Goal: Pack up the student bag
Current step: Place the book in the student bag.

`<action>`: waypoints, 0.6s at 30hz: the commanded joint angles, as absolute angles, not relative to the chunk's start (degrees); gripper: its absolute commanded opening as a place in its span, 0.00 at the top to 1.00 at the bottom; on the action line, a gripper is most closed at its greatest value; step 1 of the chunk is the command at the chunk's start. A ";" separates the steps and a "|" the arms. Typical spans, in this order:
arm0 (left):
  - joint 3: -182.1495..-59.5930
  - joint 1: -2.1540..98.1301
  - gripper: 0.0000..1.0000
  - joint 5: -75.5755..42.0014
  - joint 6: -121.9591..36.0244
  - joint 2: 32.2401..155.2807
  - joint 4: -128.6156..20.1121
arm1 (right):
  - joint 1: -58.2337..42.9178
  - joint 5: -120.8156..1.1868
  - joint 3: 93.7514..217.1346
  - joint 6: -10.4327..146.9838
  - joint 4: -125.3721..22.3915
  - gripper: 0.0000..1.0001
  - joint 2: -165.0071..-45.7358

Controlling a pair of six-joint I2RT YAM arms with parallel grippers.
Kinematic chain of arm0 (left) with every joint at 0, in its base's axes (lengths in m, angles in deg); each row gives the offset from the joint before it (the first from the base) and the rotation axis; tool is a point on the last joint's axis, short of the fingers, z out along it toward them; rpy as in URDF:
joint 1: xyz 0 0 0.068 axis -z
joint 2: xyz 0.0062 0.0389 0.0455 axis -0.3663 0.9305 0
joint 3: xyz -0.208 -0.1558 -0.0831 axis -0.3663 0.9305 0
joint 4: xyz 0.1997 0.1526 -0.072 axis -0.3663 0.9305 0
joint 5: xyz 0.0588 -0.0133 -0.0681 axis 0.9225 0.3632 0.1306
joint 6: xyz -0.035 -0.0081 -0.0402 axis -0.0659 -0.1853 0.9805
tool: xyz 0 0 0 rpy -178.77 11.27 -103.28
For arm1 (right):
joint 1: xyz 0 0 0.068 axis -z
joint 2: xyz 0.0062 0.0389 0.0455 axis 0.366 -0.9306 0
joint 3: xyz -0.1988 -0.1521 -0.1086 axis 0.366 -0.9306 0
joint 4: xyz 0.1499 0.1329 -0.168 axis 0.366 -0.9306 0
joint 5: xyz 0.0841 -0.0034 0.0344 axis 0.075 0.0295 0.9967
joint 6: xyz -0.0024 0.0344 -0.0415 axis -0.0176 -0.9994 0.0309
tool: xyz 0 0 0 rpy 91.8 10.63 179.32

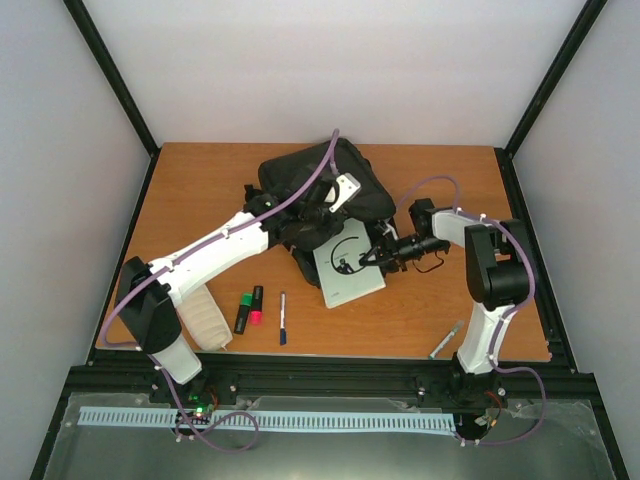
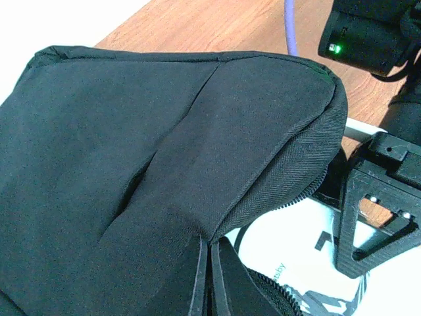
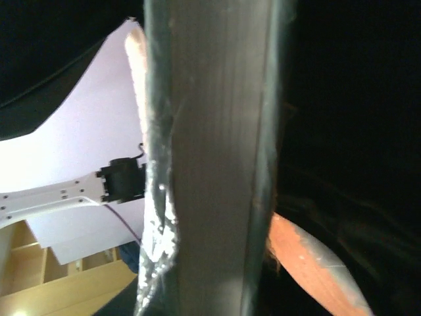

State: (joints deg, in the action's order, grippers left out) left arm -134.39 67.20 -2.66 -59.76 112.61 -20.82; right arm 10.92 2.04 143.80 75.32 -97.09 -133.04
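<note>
The black student bag lies at the back middle of the table, its zipped mouth toward me. My left gripper is shut on the bag's upper flap, with the pinched fabric folded between its thin fingers. A white book with a black circle on its cover lies at the mouth, partly under the flap. My right gripper is shut on the book's right edge. In the right wrist view that grey edge fills the middle. The book's white cover shows under the zipper.
A whitish ribbed pouch lies at the front left beside my left arm. Next to it are two highlighters and a dark pen. A silver pen rests near the right arm's base. Black frame posts border the table.
</note>
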 commanded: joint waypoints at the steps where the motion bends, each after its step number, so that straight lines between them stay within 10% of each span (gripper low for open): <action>1: -135.19 67.41 0.99 -2.87 -60.96 108.16 -26.00 | 10.40 -3.65 145.68 77.13 -95.39 0.74 -132.39; 12: -132.11 67.46 0.99 -2.39 -60.27 107.01 -27.51 | 10.39 -17.89 143.64 77.44 -94.42 0.28 -123.03; 18: -130.71 67.46 0.99 -2.23 -59.47 106.96 -28.83 | 10.40 -25.03 142.13 80.62 -96.95 0.21 -116.67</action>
State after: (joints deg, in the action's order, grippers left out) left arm -130.06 67.20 -2.48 -59.74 109.64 -22.65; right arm 10.86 -19.93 142.83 76.24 -95.69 -121.61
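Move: At the right hand, the book's middle lies about 4 cm to the left and 1 cm lower, its spine edge still between the fingers; the student bag's mouth is some 5 cm ahead and 4 cm left. A blue-capped marker lies 12 cm back and 16 cm left of that hand, roughly 8 cm below it. From the left hand, holding the flap, the book's middle is about 6 cm back, 1 cm left and 15 cm down. Opening wide, the right fingers let go of the book's spine edge as the hand sinks about 2 cm, then comes back up while easing some 3 cm right, away from the bag; the wrist tips the fingers further down by about 20 degrees. The left hand keeps its shut pinch on the flap, holding it up over the book. ##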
